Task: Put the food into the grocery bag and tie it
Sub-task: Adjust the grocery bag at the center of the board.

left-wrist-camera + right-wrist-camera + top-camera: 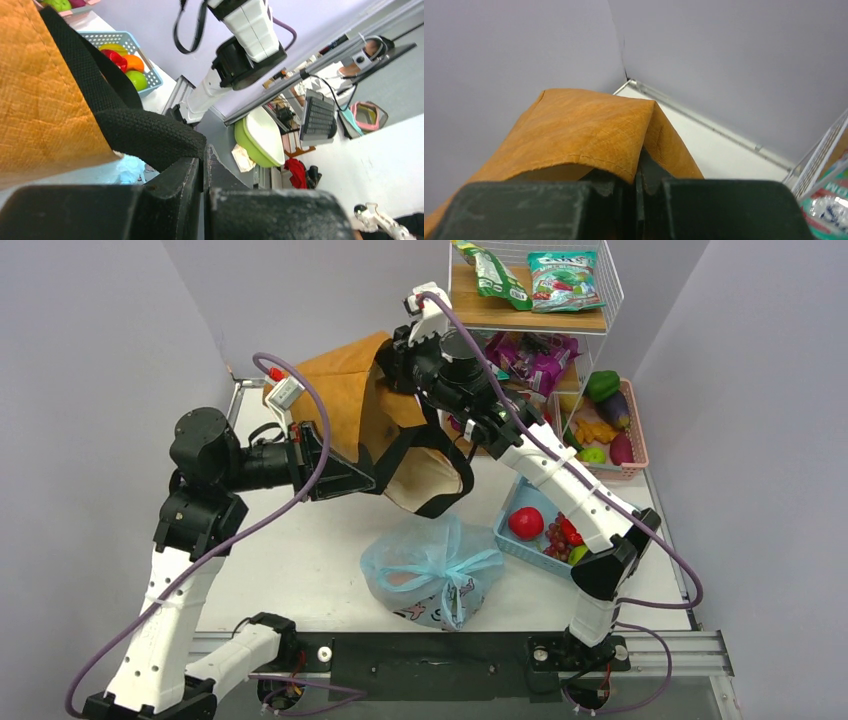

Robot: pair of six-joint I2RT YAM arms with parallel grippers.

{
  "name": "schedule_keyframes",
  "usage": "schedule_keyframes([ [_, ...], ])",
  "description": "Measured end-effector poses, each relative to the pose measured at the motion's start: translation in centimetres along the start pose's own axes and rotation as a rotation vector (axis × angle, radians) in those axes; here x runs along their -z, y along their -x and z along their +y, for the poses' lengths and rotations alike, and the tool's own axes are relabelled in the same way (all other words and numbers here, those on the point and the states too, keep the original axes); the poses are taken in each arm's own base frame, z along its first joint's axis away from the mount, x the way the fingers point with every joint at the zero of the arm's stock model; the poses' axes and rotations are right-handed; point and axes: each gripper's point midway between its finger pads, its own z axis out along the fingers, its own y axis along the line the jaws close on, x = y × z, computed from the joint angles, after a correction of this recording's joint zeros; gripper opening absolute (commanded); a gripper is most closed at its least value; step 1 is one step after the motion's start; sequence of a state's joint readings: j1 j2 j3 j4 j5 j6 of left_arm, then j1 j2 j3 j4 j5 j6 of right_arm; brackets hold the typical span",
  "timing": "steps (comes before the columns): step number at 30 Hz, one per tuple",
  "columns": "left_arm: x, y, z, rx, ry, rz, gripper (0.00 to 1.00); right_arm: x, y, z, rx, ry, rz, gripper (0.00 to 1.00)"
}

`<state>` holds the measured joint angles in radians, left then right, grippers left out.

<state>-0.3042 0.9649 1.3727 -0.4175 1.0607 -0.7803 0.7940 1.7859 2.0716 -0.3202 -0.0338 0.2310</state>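
The light blue grocery bag (430, 575) sits on the table near the front, its handles knotted together on top and something pale showing through the plastic. A sliver of it shows in the left wrist view (131, 168). More food (548, 528) lies in a blue basket to its right. Both grippers hold a tan-orange tote (345, 405) up behind the bag. My left gripper (378, 483) (206, 152) is shut at the tote's rim, where its black strap (145, 132) runs. My right gripper (390, 362) (639, 175) is shut on the tote's upper edge (589, 127).
A blue basket (512, 543) (150, 70) stands right of the bag. A pink basket (636, 430) of vegetables sits at the back right. A wire shelf (530, 310) with snack packets stands behind it. The tote's strap loops (445, 480) hang down over the table's middle.
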Motion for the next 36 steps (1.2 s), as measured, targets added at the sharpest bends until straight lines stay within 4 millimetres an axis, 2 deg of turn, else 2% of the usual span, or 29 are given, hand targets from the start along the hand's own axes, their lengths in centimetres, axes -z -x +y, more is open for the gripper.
schedule_keyframes([
  [4,0.7,-1.2,-1.1,-0.014,-0.062,0.032,0.0,-0.3,1.9,0.4,0.077,0.04,-0.081,0.0],
  [13,2.0,-2.2,-2.2,-0.103,-0.072,0.028,0.05,1.0,3.2,0.9,0.136,0.084,-0.118,0.0],
  [14,2.0,-2.1,-2.2,-0.107,-0.065,0.03,0.07,1.4,3.6,1.0,0.136,0.088,-0.126,0.0],
  [15,2.1,-2.0,-2.2,-0.114,-0.058,0.029,0.19,1.7,4.0,1.1,0.136,0.09,-0.134,0.0],
  [16,2.0,-1.8,-2.0,-0.119,-0.04,0.025,0.37,2.0,4.4,1.2,0.136,0.09,-0.143,0.0],
  [18,2.0,-0.9,-1.1,-0.141,0.028,0.003,0.54,2.8,5.2,1.4,0.134,0.092,-0.159,0.0],
  [22,3.0,1.7,1.8,-0.158,0.304,-0.086,0.66,4.0,6.1,2.3,0.13,0.098,-0.173,0.0],
  [25,4.9,3.5,3.4,-0.18,0.51,-0.159,0.68,4.5,5.8,3.2,0.129,0.1,-0.155,0.0],
  [29,8.0,5.4,3.3,-0.223,0.697,-0.266,0.71,4.7,5.5,3.6,0.128,0.071,-0.119,0.0],
  [31,9.0,6.0,2.6,-0.243,0.736,-0.31,0.73,4.5,6.1,3.8,0.128,0.049,-0.119,0.0],
  [36,9.7,6.1,1.4,-0.275,0.738,-0.351,0.74,4.7,6.9,4.0,0.154,-0.021,-0.113,0.0],
])
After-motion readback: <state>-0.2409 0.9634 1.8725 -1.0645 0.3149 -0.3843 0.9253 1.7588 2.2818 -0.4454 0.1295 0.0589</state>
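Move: The left hand holds a black strap of the orange tote, whose middle is about 11 cm ahead, straight out from it and some 5 cm below. The tied blue grocery bag lies roughly 12 cm to this hand's right, nearly level fore and aft, some 38 cm below. The right hand grips the tote's far edge, with the tote's middle about 10 cm back and 5 cm below; the snack shelf stands roughly 12 cm farther out and 26 cm to its right. The left hand's pinch on the strap ends: still shut it draws back some 3 cm, then opens wide, swings forward past its starting place and pulls away about 10 cm to the left, rising slightly and turning some 45 degrees counter-clockwise. The right hand keeps its grip on the tote's edge and lifts it about 8 cm while drawing back 5 cm, tipping slightly upward. ##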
